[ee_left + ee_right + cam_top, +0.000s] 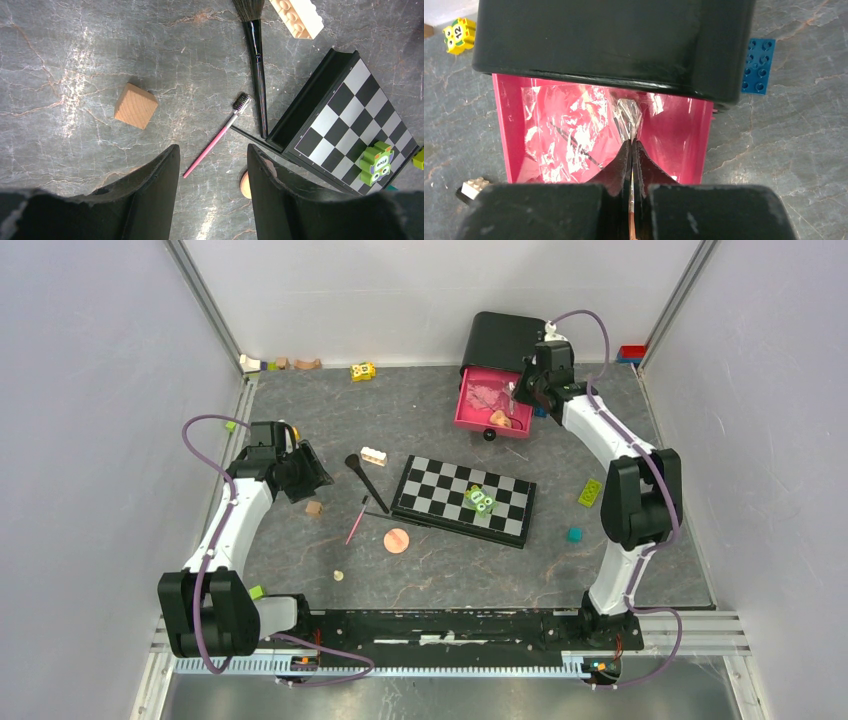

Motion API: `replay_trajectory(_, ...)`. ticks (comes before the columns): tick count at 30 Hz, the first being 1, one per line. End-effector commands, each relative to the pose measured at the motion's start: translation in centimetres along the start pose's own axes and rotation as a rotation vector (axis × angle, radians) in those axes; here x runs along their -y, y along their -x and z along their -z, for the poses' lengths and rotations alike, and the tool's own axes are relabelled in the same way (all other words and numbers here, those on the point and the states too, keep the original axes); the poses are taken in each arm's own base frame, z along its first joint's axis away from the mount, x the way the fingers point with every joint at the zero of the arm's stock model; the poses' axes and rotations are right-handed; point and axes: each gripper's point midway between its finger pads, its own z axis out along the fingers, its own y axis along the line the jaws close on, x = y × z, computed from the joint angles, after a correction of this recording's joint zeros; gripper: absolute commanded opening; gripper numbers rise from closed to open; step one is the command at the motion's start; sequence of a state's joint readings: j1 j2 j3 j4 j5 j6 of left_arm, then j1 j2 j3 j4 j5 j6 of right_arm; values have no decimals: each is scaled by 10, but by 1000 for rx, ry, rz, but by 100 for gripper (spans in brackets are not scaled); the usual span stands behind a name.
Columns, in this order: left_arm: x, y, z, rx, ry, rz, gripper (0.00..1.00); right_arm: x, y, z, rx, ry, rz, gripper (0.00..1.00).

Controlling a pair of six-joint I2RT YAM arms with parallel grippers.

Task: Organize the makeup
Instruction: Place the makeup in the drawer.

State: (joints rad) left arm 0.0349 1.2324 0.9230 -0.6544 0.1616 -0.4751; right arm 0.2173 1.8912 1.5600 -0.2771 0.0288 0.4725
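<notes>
A black long-handled brush (pixel 366 480) (pixel 256 70), a small pink-handled brush (pixel 356 521) (pixel 215 138), a thin dark pencil (pixel 250 137) and a round peach puff (pixel 397 540) (pixel 245 185) lie on the table left of the chequered board (pixel 465 500). My left gripper (pixel 310 475) (pixel 213 155) hovers open above the pink-handled brush's tail, holding nothing. My right gripper (pixel 515 395) (pixel 631 142) is shut on a fold of a clear plastic bag (pixel 574 135). The bag lies in the pink drawer of a black box (pixel 614 40).
A wooden cube (pixel 135 105) and a cream brick (pixel 297 17) lie near the brush. A green toy block (pixel 375 162) sits on the board. A blue brick (pixel 758 65) and a yellow block (pixel 460 34) flank the box. More small blocks line the back wall.
</notes>
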Motion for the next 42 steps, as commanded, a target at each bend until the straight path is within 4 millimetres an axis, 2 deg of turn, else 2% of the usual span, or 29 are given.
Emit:
replay_trajectory(1,12,17,6,49,-44,-55,59,-9,37,23,161,8,-83,0)
replay_trajectory(8,12,17,6,48,-46,-55,59,1,38,28,203,-34,-118,0)
replay_trajectory(17,12,17,5,46,-45,-53,59,7,35,17,200,-62,-121,1)
replay_trajectory(20,12,17,5,44,-44,-52,59,6,34,13,196,-55,-113,7)
replay_trajectory(27,12,17,5,45,-45,-52,59,5,31,8,185,-47,-103,34)
replay_trajectory(30,11,17,5,43,-44,-52,59,4,32,9,188,-44,-101,40)
replay_trajectory(35,11,17,4,43,-45,-52,59,1,41,20,221,-25,-92,42)
replay_trajectory(42,12,18,5,46,-45,-52,59,-15,54,53,280,55,-53,44)
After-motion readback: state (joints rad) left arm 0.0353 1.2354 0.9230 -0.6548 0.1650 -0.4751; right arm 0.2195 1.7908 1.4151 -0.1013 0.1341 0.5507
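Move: The right hand is over the open pink drawer with its fingers shut on the clear plastic bag; the drawer's middle lies about 3 cm left, 1 cm back and 4 cm below. The peach sponge is about 5 cm back and 2 cm left, the black cabinet's middle some 11 cm ahead and 3 cm left, and the blue block level with the hand, 11 cm right. From the idle left hand the drawer is roughly 22 cm ahead and 35 cm right. With its fingers still shut on the clear bag, the right hand draws about 2 cm to the right and a little upward over the drawer, turning some 10 degrees clockwise while the fingertips tip slightly up. There it almost stops sideways and opens to a bit under half, letting go of the plastic, then keeps easing up to about 2 cm above its start, staying over the drawer's right part. ##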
